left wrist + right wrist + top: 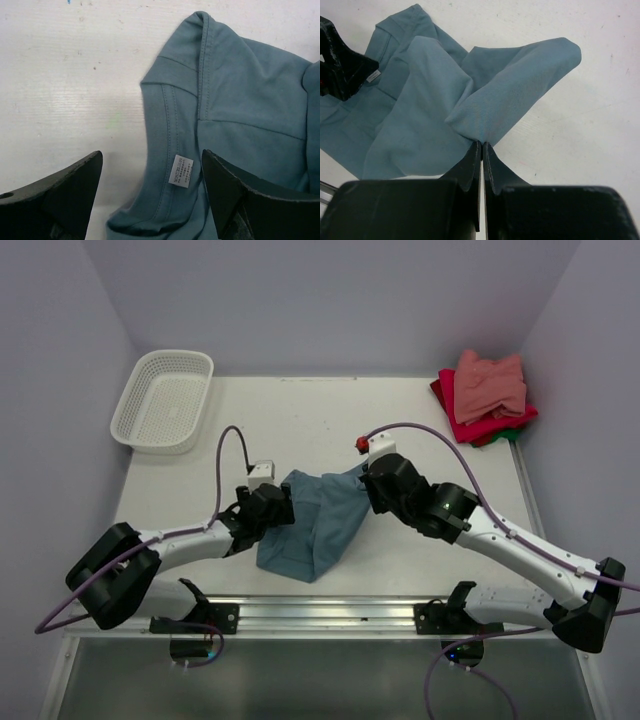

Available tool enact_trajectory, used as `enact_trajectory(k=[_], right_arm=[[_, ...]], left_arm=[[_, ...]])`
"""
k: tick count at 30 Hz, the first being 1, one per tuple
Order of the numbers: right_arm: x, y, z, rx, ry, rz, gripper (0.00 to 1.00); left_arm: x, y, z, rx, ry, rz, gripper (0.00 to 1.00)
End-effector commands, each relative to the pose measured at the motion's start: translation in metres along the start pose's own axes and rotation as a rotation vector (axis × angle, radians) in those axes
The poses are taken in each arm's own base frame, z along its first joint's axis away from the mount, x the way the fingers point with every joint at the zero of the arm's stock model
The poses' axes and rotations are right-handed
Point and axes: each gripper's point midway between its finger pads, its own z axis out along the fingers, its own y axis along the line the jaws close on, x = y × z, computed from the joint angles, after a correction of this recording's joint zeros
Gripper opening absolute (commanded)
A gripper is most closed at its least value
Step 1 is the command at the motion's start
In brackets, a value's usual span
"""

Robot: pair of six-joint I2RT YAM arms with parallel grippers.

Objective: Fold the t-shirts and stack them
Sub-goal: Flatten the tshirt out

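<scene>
The dusty teal-blue t-shirt (315, 525) lies crumpled in the middle of the table between both arms. My left gripper (284, 504) is at its left edge, open. In the left wrist view the jaws stand wide on either side of the shirt's collar (170, 150) and its white label (181, 171), with the left gripper (152, 162) low over the cloth. My right gripper (371, 483) is shut on a pinched fold of the teal shirt (510, 85) at its right corner, and the right gripper (482, 144) lifts that fold off the table. Folded t-shirts are stacked at the back right: salmon-pink (488, 385) over red (456, 420) and green (511, 435).
A white plastic mesh basket (163, 400) stands at the back left corner. Purple cables loop over the table from both wrists. The metal rail (320, 615) holding the arm bases runs along the near edge. Walls close in the table on three sides.
</scene>
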Motion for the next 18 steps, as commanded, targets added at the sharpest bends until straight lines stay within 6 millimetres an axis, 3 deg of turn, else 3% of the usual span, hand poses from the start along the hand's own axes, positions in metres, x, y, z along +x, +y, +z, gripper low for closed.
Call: enact_trajectory(k=[1,6,12,14,18], right_arm=[[-0.012,-0.003,-0.004,0.013,-0.056,0.039,0.0],[-0.009,-0.001,-0.002,0.0,-0.055,0.046,0.0],[-0.009,-0.001,-0.003,-0.003,-0.063,0.05,0.0],[-0.01,0.0,-0.003,-0.004,-0.066,0.048,0.0],[-0.008,-0.002,-0.002,0.004,-0.066,0.045,0.0]], left_arm=[[-0.014,-0.021,0.008,0.063,-0.019,0.004,0.82],[-0.001,-0.016,0.017,0.02,0.039,0.041,0.69],[0.0,-0.011,0.023,-0.032,0.057,0.073,0.25],[0.0,-0.011,0.025,-0.044,0.06,0.077,0.01],[0.004,-0.007,0.027,-0.07,0.08,0.09,0.0]])
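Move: The t-shirt's left edge beside the white label lies almost under the left hand, about 1 cm ahead, 1 cm to its right and 3 cm below; the label is some 2 cm to its right. The shirt's far left corner is roughly 9 cm ahead and 3 cm right. The bunch held up by the right hand hangs about 17 cm right of the left hand and 18 cm higher. From the right hand, that label-side edge lies some 17 cm left, 3 cm ahead and 21 cm down. Down about 2 cm, the left hand drops first, edging some 1.5 cm to the right and then about 1 cm forward while its wide-open fingers shut right up, pinching the shirt's left edge just beside the label. The right hand keeps its shut grip on the raised cloth and sinks about 1 cm. ##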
